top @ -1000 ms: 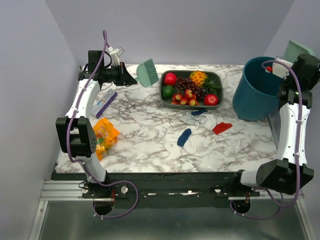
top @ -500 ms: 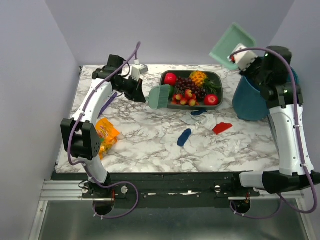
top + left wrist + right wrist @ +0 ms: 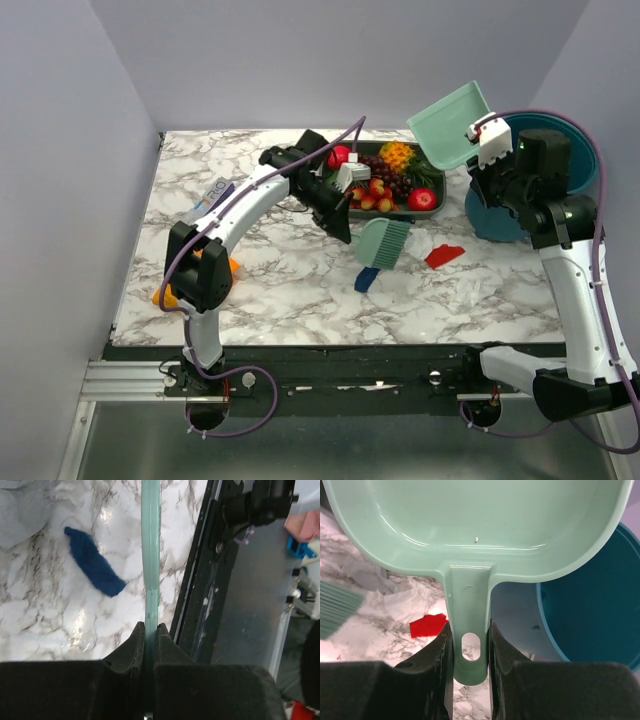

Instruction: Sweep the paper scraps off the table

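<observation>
The paper scraps lie right of centre on the marble table (image 3: pixel 270 295): a dark blue one (image 3: pixel 366 278) (image 3: pixel 94 569), a red one (image 3: pixel 443 256) (image 3: pixel 427 625) and white ones (image 3: pixel 416 243) (image 3: pixel 472 290). My left gripper (image 3: pixel 346 226) (image 3: pixel 150 628) is shut on the thin handle of a green brush (image 3: pixel 384 243) (image 3: pixel 150 555), whose bristles hang just above the blue scrap. My right gripper (image 3: pixel 487 152) (image 3: pixel 468 630) is shut on the handle of a mint dustpan (image 3: pixel 450 124) (image 3: pixel 470 515), held tilted in the air beside the bin.
A teal bin (image 3: pixel 505 215) (image 3: pixel 600 615) stands at the right back. A dark tray of fruit (image 3: pixel 432 172) sits at the back, behind the left arm. An orange snack bag (image 3: pixel 164 294) and a white-purple box (image 3: pixel 210 197) lie at the left.
The left arm has swung from the back left corner to the table's centre, carrying the brush. The right arm has brought the dustpan down and left, beside the bin.
</observation>
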`<control>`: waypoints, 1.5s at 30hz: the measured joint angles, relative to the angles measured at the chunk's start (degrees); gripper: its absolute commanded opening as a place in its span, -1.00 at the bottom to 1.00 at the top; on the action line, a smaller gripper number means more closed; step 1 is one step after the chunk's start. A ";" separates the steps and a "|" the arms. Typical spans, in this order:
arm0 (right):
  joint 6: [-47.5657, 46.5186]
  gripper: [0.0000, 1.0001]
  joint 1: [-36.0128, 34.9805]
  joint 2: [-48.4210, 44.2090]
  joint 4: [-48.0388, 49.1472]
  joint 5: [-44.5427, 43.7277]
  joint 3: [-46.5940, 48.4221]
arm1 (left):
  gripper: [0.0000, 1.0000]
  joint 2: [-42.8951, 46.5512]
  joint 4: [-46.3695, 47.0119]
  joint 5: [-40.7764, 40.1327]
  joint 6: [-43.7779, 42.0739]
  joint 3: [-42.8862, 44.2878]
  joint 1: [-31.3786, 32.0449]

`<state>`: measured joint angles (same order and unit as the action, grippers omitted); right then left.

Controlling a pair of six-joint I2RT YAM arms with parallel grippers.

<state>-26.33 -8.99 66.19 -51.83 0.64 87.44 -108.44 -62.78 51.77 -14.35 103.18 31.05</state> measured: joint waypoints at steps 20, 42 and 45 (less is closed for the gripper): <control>6.56 -0.99 0.00 3.28 1.16 -6.27 1.33 | -1.00 -4.72 85.77 2.56 75.52 -36.35 4.07; 6.78 -0.99 0.00 1.25 1.14 -7.48 1.38 | -1.00 -10.47 98.18 -6.64 92.28 -44.54 3.80; 6.78 -0.99 0.00 0.76 1.14 -7.48 1.01 | -1.00 -11.43 98.95 -7.02 92.50 -44.65 3.43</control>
<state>-19.55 -8.99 66.96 -50.70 -6.83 88.44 -119.87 36.16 44.75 78.15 58.52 34.48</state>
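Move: White paper, the place for the held brush, lies about 15 cm right of the left gripper, 9 cm ahead and 19 cm below. Also at table height, the nearer blue scrap is 7 cm right and 1 cm ahead, the dark blue scrap 14 cm right and 12 ahead, the red scrap 25 cm right and 5 ahead. From the right gripper the white paper is some 15 cm left, 4 ahead and 33 below. Bring the left gripper, still pinching the brush handle, down some 13 cm and about 8 cm to the right, easing a little forward: first quickly right, then down over the white paper, drifting slightly back left at the end. Meanwhile turn the wrist about 60 degrees, mostly rolling the brush, until the fingers point right and less steeply down, setting the bristles onto the paper. ##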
